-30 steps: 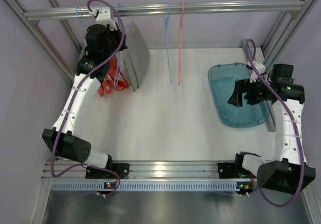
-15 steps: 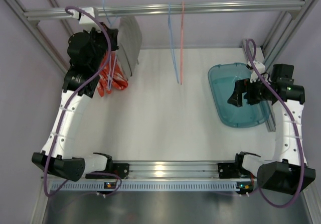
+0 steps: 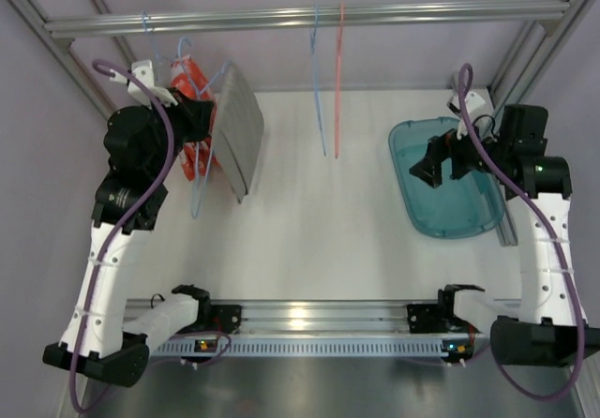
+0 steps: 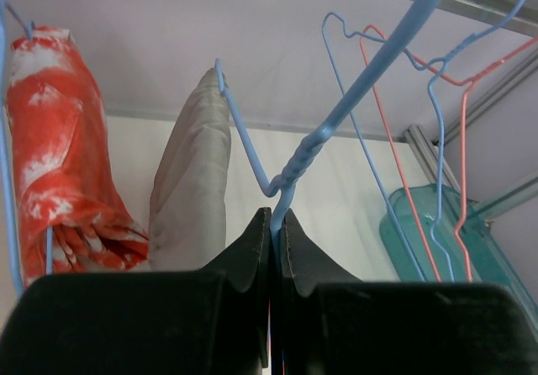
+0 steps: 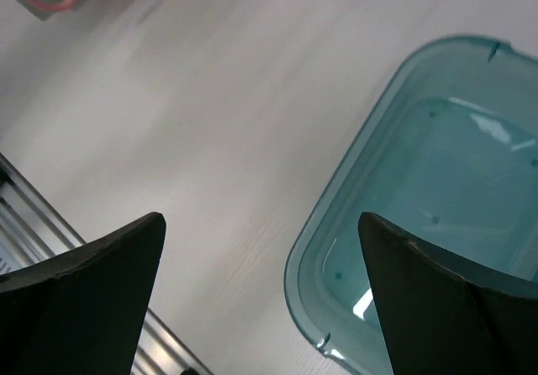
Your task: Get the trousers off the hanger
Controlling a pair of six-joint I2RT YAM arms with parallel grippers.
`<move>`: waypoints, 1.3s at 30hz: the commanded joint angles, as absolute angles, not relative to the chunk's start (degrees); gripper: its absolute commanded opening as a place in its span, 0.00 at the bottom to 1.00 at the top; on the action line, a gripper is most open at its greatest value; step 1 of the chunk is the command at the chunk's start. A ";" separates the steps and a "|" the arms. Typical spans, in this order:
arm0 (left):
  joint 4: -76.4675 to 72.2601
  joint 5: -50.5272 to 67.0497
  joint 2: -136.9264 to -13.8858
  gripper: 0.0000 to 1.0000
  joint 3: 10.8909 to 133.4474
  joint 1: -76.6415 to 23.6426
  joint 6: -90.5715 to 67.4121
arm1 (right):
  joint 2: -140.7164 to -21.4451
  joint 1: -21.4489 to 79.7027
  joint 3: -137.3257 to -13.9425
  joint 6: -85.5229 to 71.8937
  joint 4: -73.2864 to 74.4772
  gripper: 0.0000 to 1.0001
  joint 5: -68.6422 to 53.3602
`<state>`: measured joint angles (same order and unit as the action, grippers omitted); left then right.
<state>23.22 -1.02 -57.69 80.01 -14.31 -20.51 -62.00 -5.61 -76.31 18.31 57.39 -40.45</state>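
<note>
Grey trousers [image 3: 236, 132] hang folded over a light blue wire hanger [image 4: 294, 169] at the back left. In the left wrist view the trousers [image 4: 193, 182] droop from the hanger's left shoulder. My left gripper [image 4: 275, 215] is shut on the hanger's wire just below its twisted neck, and the hook curves up toward the rail. From above, the left gripper [image 3: 202, 118] sits left of the trousers. My right gripper [image 5: 261, 219] stands open with nothing between its fingers, above the table by the bin's edge; from above the right gripper [image 3: 433, 170] is at the right.
An orange-and-white garment [image 4: 59, 139] hangs on another blue hanger just left of the trousers. An empty blue hanger [image 3: 319, 90] and a pink hanger [image 3: 338, 81] hang from the metal rail [image 3: 422, 10]. A teal bin [image 3: 450, 179] lies at the right.
My left arm has swung left and toward the near side, carrying the hanger and trousers with it. The right gripper has shifted slightly toward the back.
</note>
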 commanded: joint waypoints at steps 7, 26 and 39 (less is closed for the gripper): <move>21.71 5.44 -51.77 0.00 80.33 -13.71 -25.49 | -58.71 18.34 -81.30 8.09 29.28 0.99 -33.05; 23.03 10.72 -58.88 0.00 95.01 -13.71 -30.58 | -82.06 60.64 -79.63 11.33 -12.55 0.99 -0.26; 22.85 10.11 -58.89 0.00 97.38 -13.71 -31.29 | -96.14 64.34 -85.07 12.82 -21.00 1.00 7.74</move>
<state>30.89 10.02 -60.40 94.72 -13.96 -30.39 -94.41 63.90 -81.21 11.14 -13.96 7.70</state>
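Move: Some 42 cm to the right hand's left and 14 cm ahead, a couple of centimetres above it, hang the trousers; on that hand's way hang an empty blue hanger about 25 cm left and a pink one about 21 cm left, both roughly 18 cm ahead and 10 cm up. The left hand, already holding the trousers' hanger, has the trousers about 10 cm ahead, 5 right and 13 below, the red cloth 12 ahead, 5 left and 12 below. Sweeping some 40 cm left towards the trousers, the wide-open right hand arcs past the empty hangers, rising about 13 cm and then sinking most of that, while its wrist tips up about 40 degrees so the fingers end level, pointing forward-left. The left hand keeps its pinch on the hanger, draws back about 4 cm, drifts right, then lifts it nearly 7 cm. ##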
